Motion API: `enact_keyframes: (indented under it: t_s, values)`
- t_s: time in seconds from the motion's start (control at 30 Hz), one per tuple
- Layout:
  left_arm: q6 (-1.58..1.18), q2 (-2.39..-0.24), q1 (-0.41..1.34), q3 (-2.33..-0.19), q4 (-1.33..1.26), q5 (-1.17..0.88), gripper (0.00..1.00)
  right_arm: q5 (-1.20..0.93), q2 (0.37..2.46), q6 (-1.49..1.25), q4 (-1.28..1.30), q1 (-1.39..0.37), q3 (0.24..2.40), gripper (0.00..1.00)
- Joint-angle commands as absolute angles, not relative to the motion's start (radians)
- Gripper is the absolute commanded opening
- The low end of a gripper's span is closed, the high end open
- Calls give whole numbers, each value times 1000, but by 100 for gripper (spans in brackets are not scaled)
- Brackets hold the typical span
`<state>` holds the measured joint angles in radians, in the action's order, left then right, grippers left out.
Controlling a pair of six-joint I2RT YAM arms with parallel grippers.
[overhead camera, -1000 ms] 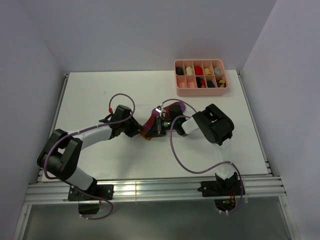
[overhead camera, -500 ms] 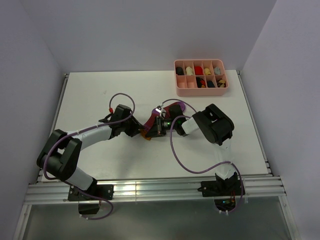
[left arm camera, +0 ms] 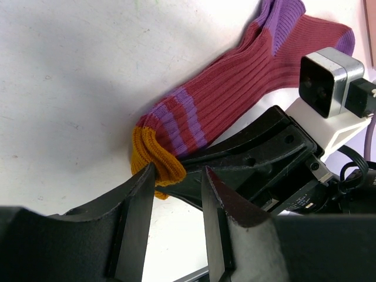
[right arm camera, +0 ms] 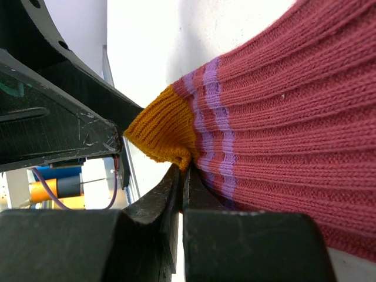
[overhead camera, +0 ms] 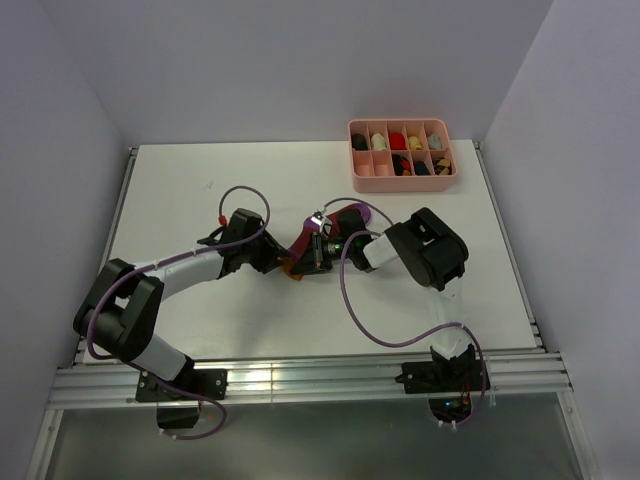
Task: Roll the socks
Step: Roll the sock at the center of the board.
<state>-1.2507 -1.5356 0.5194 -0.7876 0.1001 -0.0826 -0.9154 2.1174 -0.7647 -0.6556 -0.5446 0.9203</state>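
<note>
A ribbed maroon sock [left arm camera: 235, 88] with purple stripes and an orange cuff [left arm camera: 154, 157] lies on the white table. It also shows in the top view [overhead camera: 302, 243] and the right wrist view [right arm camera: 282, 117]. My right gripper [right arm camera: 183, 176] is shut on the sock's cuff edge, pinching the fabric. My left gripper [left arm camera: 176, 176] is open, its left finger [left arm camera: 138, 200] touching the orange cuff, with the right gripper's finger lying between its jaws. Both grippers meet at the cuff at mid table: the left gripper [overhead camera: 281, 259] and the right gripper [overhead camera: 308, 254].
A pink compartment tray [overhead camera: 402, 150] holding several rolled socks stands at the back right. Purple cables [overhead camera: 350, 300] loop over the table near both arms. White walls close the table on three sides.
</note>
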Motion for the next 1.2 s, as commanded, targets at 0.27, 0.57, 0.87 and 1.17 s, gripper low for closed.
enact_keyframes:
  t_s: [0.27,0.57,0.87,1.17]
  values:
    - [-1314,-1589,515,-787,9,-83,42,-865,2108,-736,-595,-537,937,0]
    - [-1397,-1652,515,-727,-32,-57,41,-815,2060,-669,-502,-537,934,6]
    - [-1436,-1641,515,-675,-20,-5,41,-660,1892,-500,-361,-545,907,41]
    - [-1425,-1651,515,-687,-3,-5,42,-252,1654,-129,-363,-684,807,53]
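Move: The sock's mustard cuff, partly folded over, lies about 3 cm below the left hand, 1 cm ahead and 1 cm to its right; the right hand already has it pinched between its tips, its middle about 1 cm to that hand's left. From the left hand, the purple heel is roughly 9 cm ahead and 6 cm right, and the purple toe about 12 cm ahead and 17 cm right, both some 5 cm lower. Down about 2.5 cm and a little forward, the left hand settles onto the folded cuff, fingers still half open and turning slightly counter-clockwise, one tip coming against the fold. It stays there while the right hand opens, lets go of the cuff and lifts some 5 cm, also backing off right and forward along the sock, fingers tilting about 30 degrees to point more downward. ##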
